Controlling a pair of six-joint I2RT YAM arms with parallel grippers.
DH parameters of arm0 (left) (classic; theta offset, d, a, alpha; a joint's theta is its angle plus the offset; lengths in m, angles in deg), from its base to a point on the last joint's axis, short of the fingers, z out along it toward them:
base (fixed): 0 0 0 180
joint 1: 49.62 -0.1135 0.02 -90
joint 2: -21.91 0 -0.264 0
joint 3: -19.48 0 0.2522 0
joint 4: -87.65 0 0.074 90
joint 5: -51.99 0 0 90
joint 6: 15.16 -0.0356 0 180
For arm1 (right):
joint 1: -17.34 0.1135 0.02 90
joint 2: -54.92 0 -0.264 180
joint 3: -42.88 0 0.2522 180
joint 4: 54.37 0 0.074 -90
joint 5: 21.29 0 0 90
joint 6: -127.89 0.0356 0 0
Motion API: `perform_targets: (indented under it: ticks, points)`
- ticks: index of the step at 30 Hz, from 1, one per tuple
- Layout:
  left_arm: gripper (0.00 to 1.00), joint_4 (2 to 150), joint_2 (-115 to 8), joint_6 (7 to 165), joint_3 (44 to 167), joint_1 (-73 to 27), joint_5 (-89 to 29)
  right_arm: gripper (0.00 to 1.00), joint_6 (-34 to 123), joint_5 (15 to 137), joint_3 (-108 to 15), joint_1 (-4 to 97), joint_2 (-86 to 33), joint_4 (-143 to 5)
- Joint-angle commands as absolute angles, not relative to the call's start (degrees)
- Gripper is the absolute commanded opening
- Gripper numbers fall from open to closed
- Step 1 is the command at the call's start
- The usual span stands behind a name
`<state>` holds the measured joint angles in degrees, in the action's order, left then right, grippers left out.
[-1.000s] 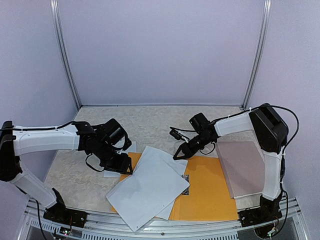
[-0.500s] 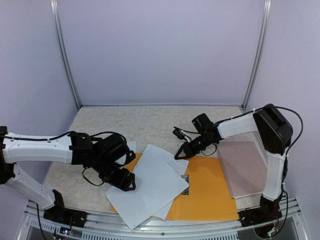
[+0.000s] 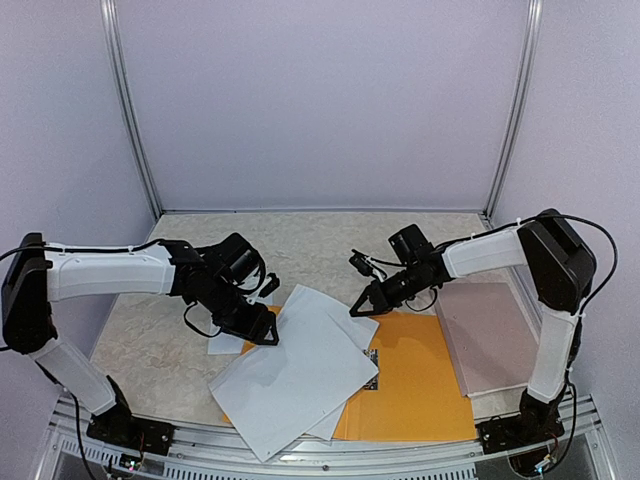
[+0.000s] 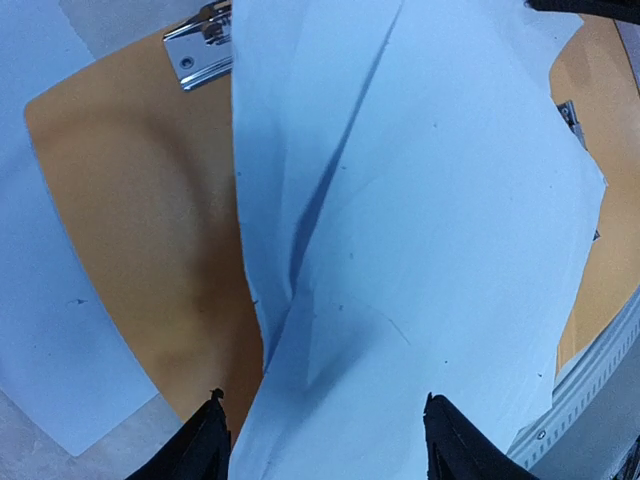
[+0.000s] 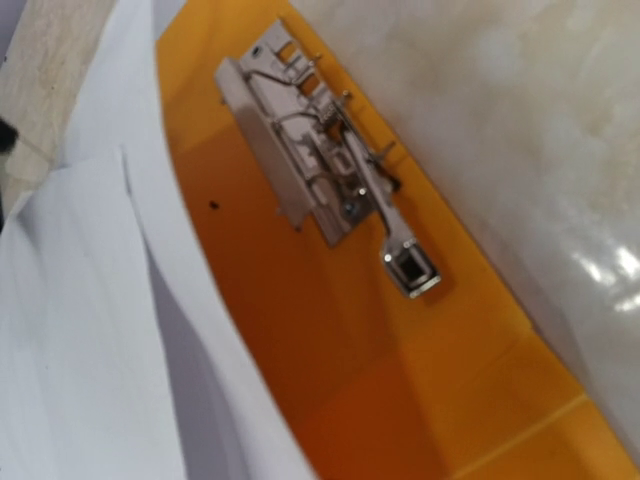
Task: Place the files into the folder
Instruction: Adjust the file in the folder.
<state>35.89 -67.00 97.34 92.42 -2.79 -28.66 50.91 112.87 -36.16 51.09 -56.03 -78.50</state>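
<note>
The orange-yellow folder [image 3: 420, 385] lies open on the table, its metal clip [image 5: 330, 180] showing near the spine. Several white files [image 3: 300, 365] lie skewed over its left half, hanging past the front edge. My left gripper [image 3: 264, 332] hovers at the sheets' left edge. In the left wrist view its fingers [image 4: 205, 445] stand wide apart, open, over the files [image 4: 430, 230] and the folder [image 4: 130, 230]. My right gripper [image 3: 358, 308] is shut, its tip at the sheets' upper right corner. The right wrist view shows no fingers, only the folder [image 5: 400, 380] and files [image 5: 80, 330].
A pinkish-brown flat board [image 3: 485, 335] lies right of the folder, under the right arm. One loose white sheet [image 3: 225, 345] sits on the marbled table [image 3: 150, 340] left of the folder. Metal frame posts and purple walls close in the back and sides.
My left gripper dipped toward the front edge, then came back up to the sheets' left edge, its jaws spreading and narrowing a little. The sheets shifted slightly. The right gripper barely moved.
</note>
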Motion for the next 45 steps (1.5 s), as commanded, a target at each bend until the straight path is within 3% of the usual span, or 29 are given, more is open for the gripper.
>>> perform_targets:
  ticks: [1,17,28,32,45]
  points:
    - [0.62,37.7,-68.6,91.3,94.4,-3.5,-18.6,0.0,51.0,113.3,-36.2,51.6,-55.1,-78.5]
    - [0.41,36.3,-75.1,89.4,95.6,-4.1,-23.0,0.0,50.4,113.6,-36.8,51.6,-56.5,-78.9]
    - [0.17,39.2,-76.8,90.8,94.5,-3.9,-23.4,0.0,51.2,114.3,-36.4,51.7,-57.0,-77.9]
    - [0.0,40.4,-77.6,91.5,94.3,-3.8,-23.6,0.0,51.6,114.6,-36.3,51.8,-57.0,-77.4]
    - [0.0,44.3,-77.0,95.0,93.1,-4.2,-26.5,0.0,52.4,114.4,-35.9,52.0,-57.0,-76.7]
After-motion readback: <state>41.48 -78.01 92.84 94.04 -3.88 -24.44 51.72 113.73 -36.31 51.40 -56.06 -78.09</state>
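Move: Just to the left hand's right and some 5 cm below it begins the top file; its middle lies about 6 cm back and 6 cm to the right. A loose sheet sits about 7 cm left and 3 cm ahead of that hand; the folder's middle clip is some 21 cm to its right and 5 cm back. From the right hand, the file's middle is about 14 cm back, 12 cm left and 3 cm below. Swinging about 2 cm right and slightly back over the file's left part, the left hand then sinks some 5 cm onto it, easing forward about 2 cm. The half-open fingers close fully on the way down, and the tips meet the paper, pinching it near its left edge. The right hand stays put, shut, holding the file's far right part. ##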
